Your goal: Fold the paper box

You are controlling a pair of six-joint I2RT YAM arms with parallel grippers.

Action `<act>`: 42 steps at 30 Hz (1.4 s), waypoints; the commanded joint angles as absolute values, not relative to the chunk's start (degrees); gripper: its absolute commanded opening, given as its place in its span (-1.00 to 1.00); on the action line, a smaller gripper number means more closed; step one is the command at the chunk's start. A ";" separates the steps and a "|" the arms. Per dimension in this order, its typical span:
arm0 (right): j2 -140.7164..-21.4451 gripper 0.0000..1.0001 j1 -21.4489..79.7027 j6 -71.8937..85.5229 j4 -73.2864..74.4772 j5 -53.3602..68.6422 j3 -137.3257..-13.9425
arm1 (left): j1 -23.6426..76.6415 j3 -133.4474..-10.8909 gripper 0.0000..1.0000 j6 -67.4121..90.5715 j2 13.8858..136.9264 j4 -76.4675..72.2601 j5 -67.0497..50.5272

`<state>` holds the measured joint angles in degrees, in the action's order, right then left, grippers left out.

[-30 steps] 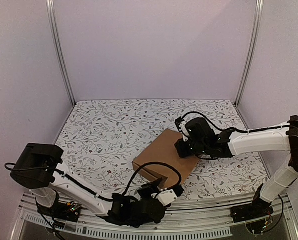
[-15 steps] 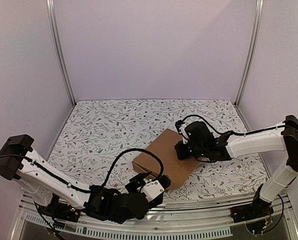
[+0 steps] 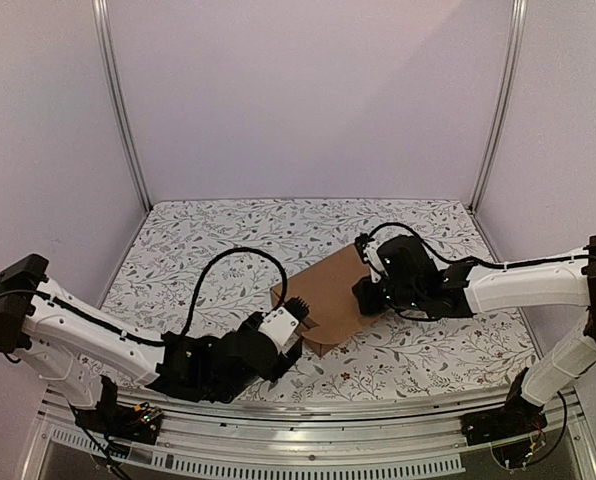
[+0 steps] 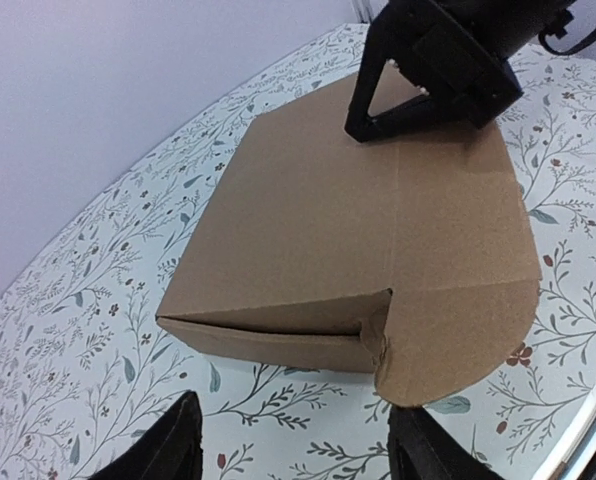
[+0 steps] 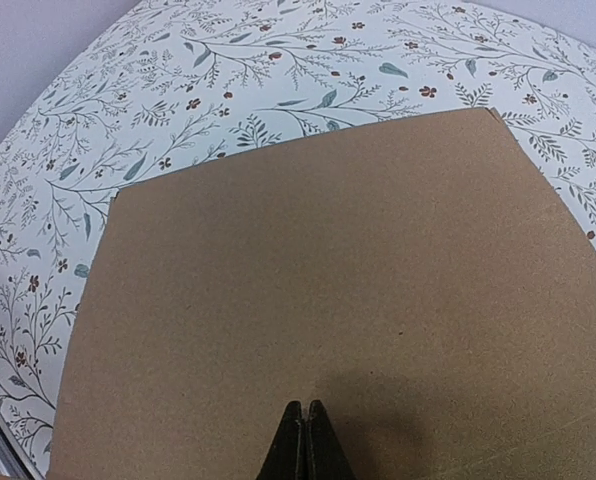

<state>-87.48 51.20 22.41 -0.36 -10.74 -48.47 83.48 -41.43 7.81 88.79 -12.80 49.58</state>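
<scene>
The paper box (image 3: 330, 288) lies closed on the floral table, a shallow brown cardboard mailer. In the left wrist view the paper box (image 4: 378, 220) shows a slit along its near side and a rounded flap (image 4: 458, 345) sticking out at the near right corner. My left gripper (image 3: 298, 310) sits just short of that side, open, with nothing between its fingers (image 4: 173, 450). My right gripper (image 3: 362, 296) is shut, its tips resting on the lid (image 5: 328, 280). That same right gripper (image 4: 363, 128) appears at the lid's far edge in the left wrist view.
The floral tablecloth (image 3: 208, 260) covers the table. Metal frame posts (image 3: 118, 100) stand at the back corners, with lilac walls behind. An aluminium rail (image 3: 378, 455) runs along the near edge. A black cable (image 3: 218, 265) loops above the left arm.
My left arm has swung from the near edge forward and left, bringing its gripper up to the box's near side. The box has shifted a little away. The right gripper stays on the lid.
</scene>
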 commanded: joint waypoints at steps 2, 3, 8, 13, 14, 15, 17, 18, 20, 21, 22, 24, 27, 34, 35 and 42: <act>-84.26 -0.96 50.83 20.57 4.52 -11.04 -51.14 | 79.55 -37.66 0.24 11.61 83.05 -14.45 44.53; -83.86 -0.95 50.85 20.14 5.06 -11.67 -51.48 | 79.22 -37.06 0.25 11.72 82.23 -14.84 44.22; -82.13 -0.90 50.76 17.04 8.21 -14.01 -53.97 | 78.27 -35.08 0.26 12.14 79.22 -14.29 44.66; -79.55 -0.77 48.20 14.14 11.46 -15.51 -55.65 | 77.43 -32.71 0.29 13.32 75.18 -12.53 45.65; -78.71 -0.68 47.28 13.75 12.22 -15.69 -55.82 | 76.99 -32.33 0.30 13.84 74.08 -12.43 44.62; -78.08 -0.59 46.20 13.11 13.13 -15.73 -56.08 | 76.50 -31.95 0.32 14.54 73.07 -12.52 42.95; -76.69 -0.42 43.94 12.02 15.31 -15.10 -56.96 | 75.04 -31.47 0.34 16.81 71.20 -13.25 39.03; -76.15 -0.32 42.69 11.40 16.32 -14.53 -57.27 | 74.32 -31.27 0.37 18.05 70.39 -13.91 36.23; -75.42 -0.15 39.97 10.86 17.92 -12.40 -57.63 | 72.57 -30.70 0.44 20.62 69.45 -15.76 31.57; -75.19 -0.09 38.46 10.78 18.50 -10.93 -57.80 | 71.36 -30.60 0.47 22.17 69.24 -16.66 28.69; -75.16 -0.01 37.01 10.76 19.06 -9.24 -58.01 | 70.24 -30.51 0.49 23.68 69.39 -17.54 26.06; -75.66 0.14 34.10 10.89 20.23 -4.83 -58.89 | 67.47 -30.62 0.53 26.05 70.22 -19.35 20.37; -77.76 0.22 30.36 11.13 21.60 1.19 -60.28 | 64.68 -31.58 0.58 29.49 72.26 -20.94 14.44; -85.59 0.29 24.74 13.86 20.05 12.65 -63.05 | 57.39 -30.35 0.74 38.55 75.45 -30.20 2.83; -86.46 0.29 24.46 14.31 19.94 13.55 -63.53 | 56.65 -30.17 0.74 40.04 75.94 -31.49 0.85; -91.64 0.31 24.00 14.97 19.50 14.26 -66.05 | 52.31 -30.04 0.74 53.68 81.39 -36.11 -9.75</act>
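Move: My right hand, shut, is at the middle of the box lid. The box's far-right wall is about 7 cm ahead of it, 9 cm to its right and 3 cm lower; the lid's loose rounded ear is some 11 cm back and 6 cm left of it. From my left hand, the gap-topped left wall lies roughly 8 cm ahead, 3 cm right and 5 cm below, with the ear about 5 cm ahead and 6 cm right. I lift my right hand off the lid, rising some 9 cm, then carry it right and forward while its fingers open, and sink about 6 cm towards the far-right wall. My left hand goes about 5 cm left, then forward alongside the left wall, rising slightly and opening wider; its wrist rolls left side down and its fingers swing round to point more to the right. ##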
